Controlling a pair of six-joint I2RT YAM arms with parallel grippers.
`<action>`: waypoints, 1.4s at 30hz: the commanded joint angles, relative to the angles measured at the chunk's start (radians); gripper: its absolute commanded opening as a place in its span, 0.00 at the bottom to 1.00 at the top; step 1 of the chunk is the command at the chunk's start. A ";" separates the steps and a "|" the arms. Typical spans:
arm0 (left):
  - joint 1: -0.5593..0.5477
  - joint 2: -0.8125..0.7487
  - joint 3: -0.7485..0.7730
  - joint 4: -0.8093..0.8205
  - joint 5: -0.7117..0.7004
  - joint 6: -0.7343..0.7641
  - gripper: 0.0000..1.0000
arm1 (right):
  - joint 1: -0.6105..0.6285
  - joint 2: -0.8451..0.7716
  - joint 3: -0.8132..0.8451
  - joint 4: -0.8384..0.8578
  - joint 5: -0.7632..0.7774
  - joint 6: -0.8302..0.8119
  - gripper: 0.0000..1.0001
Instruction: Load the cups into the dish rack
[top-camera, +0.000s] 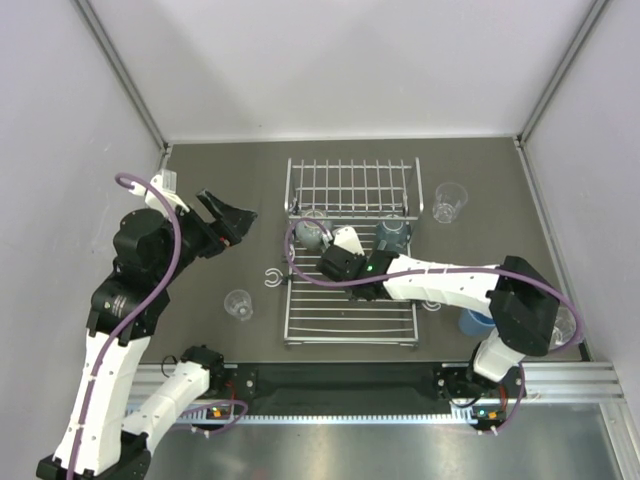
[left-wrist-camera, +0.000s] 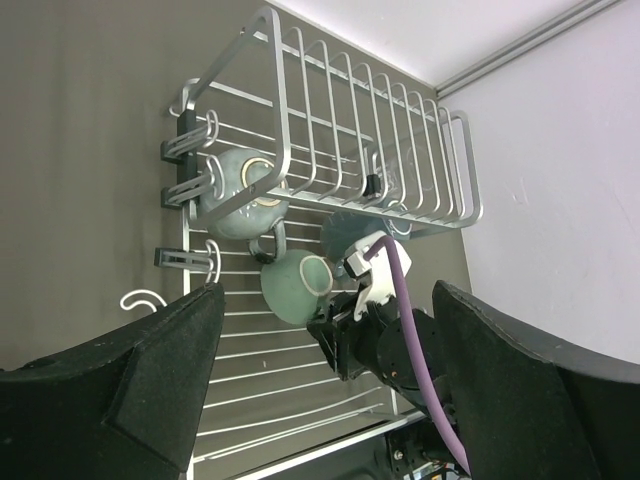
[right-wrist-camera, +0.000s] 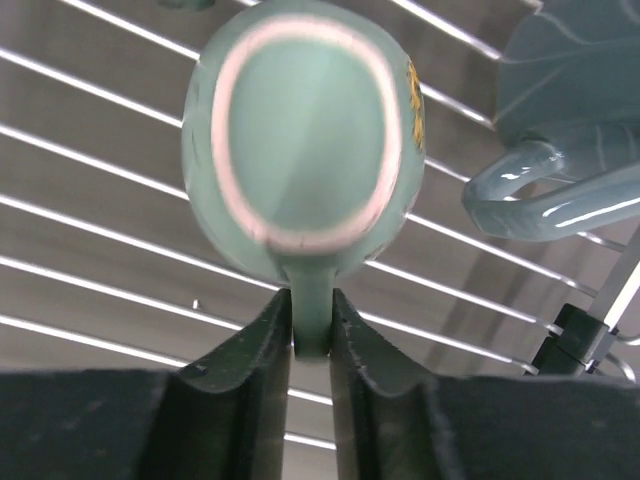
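Note:
My right gripper (right-wrist-camera: 311, 300) is shut on the handle of a mint-green mug (right-wrist-camera: 305, 130). The mug lies just over the flat bars of the wire dish rack (top-camera: 350, 338), its base towards the wrist camera. The left wrist view shows the same mug (left-wrist-camera: 295, 285) at the right gripper (top-camera: 325, 258). A grey-blue mug (left-wrist-camera: 240, 195) rests by the rack's hinge, and another (top-camera: 393, 235) sits further right. My left gripper (top-camera: 235, 228) hangs wide open in the air left of the rack, with nothing in it.
Clear tumblers stand on the table at the back right (top-camera: 450, 202) and front left (top-camera: 238, 304). A light-blue tumbler (top-camera: 477, 322) sits by the right arm. White C-shaped clips lie left (top-camera: 273, 277) and right (top-camera: 432, 303) of the rack. The rack's second panel (top-camera: 350, 188) stands upright.

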 joint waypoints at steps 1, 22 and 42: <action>0.003 -0.005 -0.003 0.007 -0.011 0.014 0.89 | -0.017 0.011 0.048 0.007 0.054 0.000 0.22; 0.003 -0.020 -0.062 -0.014 -0.080 0.022 0.88 | -0.005 -0.092 -0.012 0.034 0.002 -0.020 0.55; 0.003 0.112 -0.240 -0.278 -0.405 -0.162 0.45 | 0.126 -0.511 -0.172 0.148 -0.040 -0.028 0.69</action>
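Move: At the right fingertips is the green cup's handle; the cup's middle lies about 4 cm ahead and 2 cm left, about level in height. From that hand the right mug is some 9 cm ahead and 7 cm right, the left mug 10 cm ahead and 8 cm left. For the left hand, the clear glass lies about 6 cm back, 8 cm left and 31 cm below; the rack's side hook is straight below, about 33 cm. Spreading its fingers around the green cup's handle, the right hand frees it after a nudge of less than 1 cm forward, then lifts about 9 cm and draws back some 4 cm from the cup, rolling its left side up. The left hand, slow at first, sinks about 13 cm with 6 cm of leftward travel towards the clear glass, tipping down and turning counter-clockwise as its fingers close to about half open. ##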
